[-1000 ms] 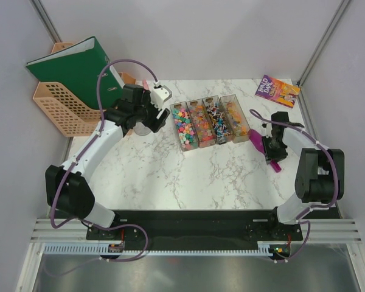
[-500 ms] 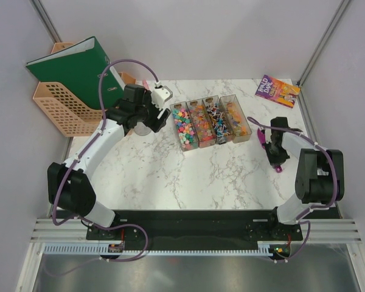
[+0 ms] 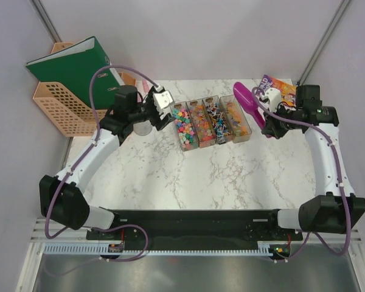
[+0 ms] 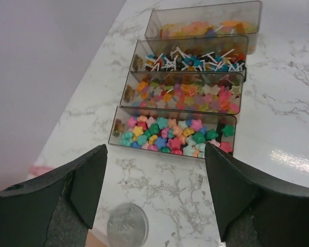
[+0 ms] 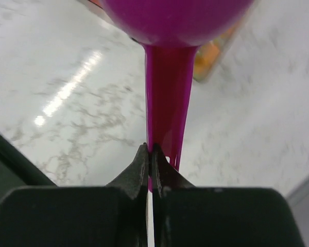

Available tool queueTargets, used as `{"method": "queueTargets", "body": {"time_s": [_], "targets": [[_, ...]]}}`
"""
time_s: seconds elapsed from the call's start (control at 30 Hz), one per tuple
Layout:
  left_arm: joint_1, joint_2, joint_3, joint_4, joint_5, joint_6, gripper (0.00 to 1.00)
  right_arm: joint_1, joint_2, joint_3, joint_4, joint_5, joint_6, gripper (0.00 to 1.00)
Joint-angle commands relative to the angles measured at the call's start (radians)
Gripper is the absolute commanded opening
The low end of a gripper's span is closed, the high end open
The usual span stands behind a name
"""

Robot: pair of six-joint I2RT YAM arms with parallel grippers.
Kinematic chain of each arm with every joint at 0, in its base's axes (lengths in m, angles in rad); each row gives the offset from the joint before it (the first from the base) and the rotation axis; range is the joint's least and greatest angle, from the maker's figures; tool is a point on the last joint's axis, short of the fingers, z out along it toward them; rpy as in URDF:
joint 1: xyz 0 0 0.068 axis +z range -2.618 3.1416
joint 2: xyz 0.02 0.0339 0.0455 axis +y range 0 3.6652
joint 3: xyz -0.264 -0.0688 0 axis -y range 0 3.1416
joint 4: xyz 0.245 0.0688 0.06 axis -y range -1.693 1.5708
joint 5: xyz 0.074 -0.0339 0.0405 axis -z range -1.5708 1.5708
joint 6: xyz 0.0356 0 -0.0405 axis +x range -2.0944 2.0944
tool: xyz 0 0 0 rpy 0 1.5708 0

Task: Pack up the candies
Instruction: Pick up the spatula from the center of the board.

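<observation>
Several kinds of candies (image 3: 184, 126) fill four clear trays (image 3: 238, 135) that stand side by side at the middle back of the table. In the left wrist view the pink, green and yellow candies (image 4: 170, 136) lie in the nearest tray (image 4: 115, 131). My left gripper (image 3: 164, 117) hovers just left of the trays, open wide (image 4: 154, 154), with nothing between its fingers. My right gripper (image 3: 267, 120) is shut (image 5: 152, 152) on the handle of the purple scoop (image 5: 167, 103). The scoop's bowl (image 3: 246, 97) is raised above the right end of the trays.
A small clear round jar (image 3: 143, 128) stands under my left wrist; its round top (image 4: 127, 225) shows low between the fingers. A green binder (image 3: 73, 70) rests on an orange basket (image 3: 55, 112) at the back left. A colourful book (image 3: 278, 85) lies at the back right.
My right gripper has closed on the scoop's handle and lifted it from the right of the table up and back toward the trays. My left arm has shifted slightly.
</observation>
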Motion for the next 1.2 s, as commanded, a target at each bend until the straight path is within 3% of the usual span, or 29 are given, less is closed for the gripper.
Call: {"method": "queueTargets", "body": {"time_s": [0.0, 0.1, 0.23, 0.37, 0.6, 0.77, 0.83, 0.9, 1.03, 1.17], "targets": [[-0.005, -0.070, -0.149, 0.269, 0.256, 0.306, 0.81, 0.008, 0.061, 0.048, -0.421, -0.598, -0.329, 0.00], [-0.009, -0.073, -0.240, 0.441, 0.244, 0.336, 0.77, 0.006, 0.142, 0.019, -0.422, -0.758, -0.202, 0.00], [0.004, -0.009, -0.219, 0.664, 0.209, 0.198, 0.59, 0.048, 0.258, 0.056, -0.422, -0.958, -0.156, 0.00], [0.030, 0.040, -0.198, 0.783, 0.276, 0.215, 0.61, 0.122, 0.352, 0.114, -0.420, -1.004, -0.057, 0.00], [0.075, 0.213, 0.014, 0.702, 0.417, 0.229, 0.62, 0.281, 0.435, 0.149, -0.417, -0.981, -0.050, 0.00], [0.113, 0.298, 0.121, 0.696, 0.578, 0.167, 0.59, 0.308, 0.471, 0.146, -0.408, -0.973, -0.044, 0.00], [0.127, 0.319, 0.126, 0.724, 0.681, 0.154, 0.58, 0.307, 0.486, 0.157, -0.406, -0.964, -0.040, 0.00], [0.126, 0.324, 0.129, 0.707, 0.698, 0.141, 0.59, 0.311, 0.497, 0.168, -0.405, -0.964, -0.038, 0.00], [0.124, 0.312, 0.131, 0.548, 0.761, 0.262, 0.61, 0.319, 0.524, 0.205, -0.403, -0.938, -0.035, 0.00], [0.123, 0.304, 0.137, 0.482, 0.799, 0.281, 0.64, 0.333, 0.537, 0.225, -0.406, -0.894, -0.037, 0.00]]}}
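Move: The right hand already grips the purple spatula by its handle, and the open left gripper lies about 47 cm to its left, 7 cm ahead and 5 cm higher. The yellow candy box lies 16 cm ahead, 11 cm left and 20 cm below the right hand. From the left hand, the spatula's middle is some 41 cm right, about level ahead and 2 cm lower; the star candy box is 9 cm ahead, 11 cm right, 25 cm below. The right hand keeps its shut grip on the handle and carries the spatula about 20 cm left and some 5 cm back at nearly the same height, over the near side of the candy boxes towards the left gripper, while the wrist rolls and swings nearly 70 degrees until its fingers point left and almost level. To meet it, the left hand dips back briefly, reaches forward and up, then eases back and down to finish about 4 cm forward, 4 cm right and slightly higher, its fingers swinging up and clockwise and narrowing somewhat but staying open and empty. ##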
